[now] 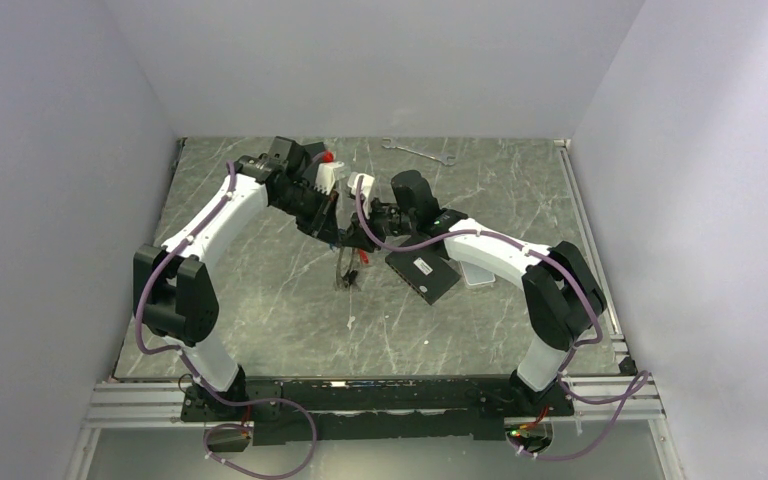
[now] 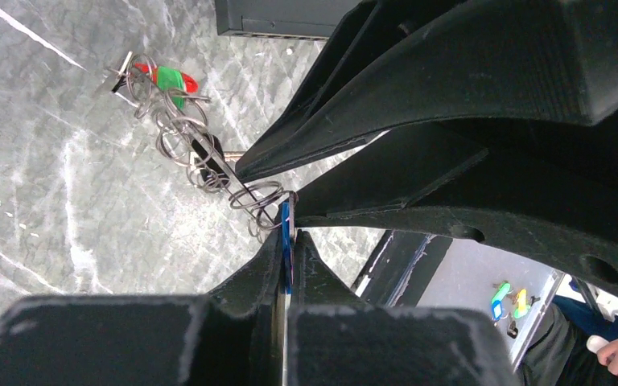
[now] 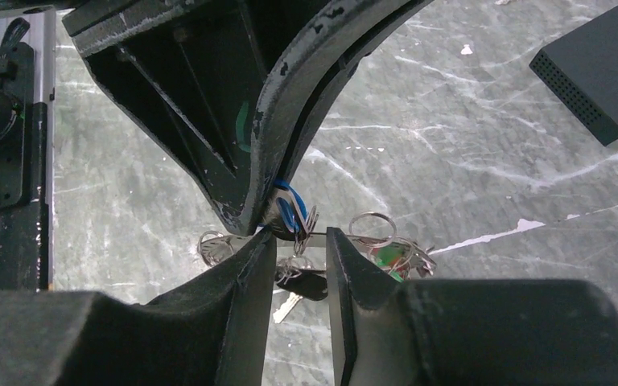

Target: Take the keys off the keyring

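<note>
The keyring [image 1: 345, 272] hangs as a bundle of grey wire loops between my two grippers, above the table. My left gripper [image 2: 287, 241] is shut on a blue key [image 2: 287, 229] that sits on the ring. The ring's loops [image 2: 183, 141] trail away to a red and green key [image 2: 169, 79]. My right gripper [image 3: 302, 245] is open, its fingers [image 3: 245, 273] either side of the ring's thin wire [image 3: 315, 235], right below the left fingertips. A dark key [image 3: 304, 283] hangs between them. The blue key [image 3: 290, 211] and green and red keys [image 3: 386, 259] also show there.
A flat black box [image 1: 422, 272] lies right of the ring, under the right arm; it also shows in the right wrist view [image 3: 603, 72]. A silver wrench [image 1: 418, 151] lies at the back. A dark object lies behind the left gripper. The marbled table [image 1: 260, 300] has walls around it.
</note>
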Action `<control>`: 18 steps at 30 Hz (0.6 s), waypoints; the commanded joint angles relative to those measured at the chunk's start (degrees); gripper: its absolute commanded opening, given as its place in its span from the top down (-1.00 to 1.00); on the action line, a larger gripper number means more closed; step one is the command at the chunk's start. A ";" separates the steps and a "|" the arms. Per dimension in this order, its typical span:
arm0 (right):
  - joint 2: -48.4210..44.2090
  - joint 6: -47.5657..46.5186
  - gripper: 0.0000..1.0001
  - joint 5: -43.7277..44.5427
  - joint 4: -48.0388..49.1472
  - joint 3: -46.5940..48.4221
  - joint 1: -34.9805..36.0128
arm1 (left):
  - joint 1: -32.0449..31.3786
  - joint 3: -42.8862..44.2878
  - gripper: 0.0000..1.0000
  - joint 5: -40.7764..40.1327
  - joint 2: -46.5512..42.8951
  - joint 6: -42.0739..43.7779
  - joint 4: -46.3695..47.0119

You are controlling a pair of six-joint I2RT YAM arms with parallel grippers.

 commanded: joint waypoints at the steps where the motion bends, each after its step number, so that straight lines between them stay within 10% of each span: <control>1: -0.71 -0.84 0.36 -0.86 0.98 0.48 -0.25 | -0.65 0.28 1.00 4.28 -2.64 1.65 -0.99; 12: -0.92 -1.89 1.00 -0.56 1.09 0.02 -0.30 | -0.58 1.04 1.00 4.41 -2.94 1.75 -1.67; 18: -1.32 -1.67 1.00 -0.05 1.06 -0.07 -0.27 | 1.27 0.92 1.00 3.01 -2.95 0.28 -0.45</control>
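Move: The small split ring on the blue key tag is almost between the right hand's open fingertips, about 1 cm further left and level with them; from the left hand, which grips the tag, this ring is about 2 cm right and 1 cm lower. From the right hand, the big keyring's middle is about 6 cm below and 1 cm ahead. The black key fob hangs roughly 8 cm below and 1 cm back. The red-green tags are some 4 cm ahead, 2 cm right and 6 cm below. Closing smoothly from about a third open to nearly shut, the right fingers come together over the small split ring beside the blue tag and pinch it at their tips. The right hand otherwise nearly holds its place, easing back about half a centimetre and partly returning, while the left hand stays put and keeps its grip on the blue tag. ##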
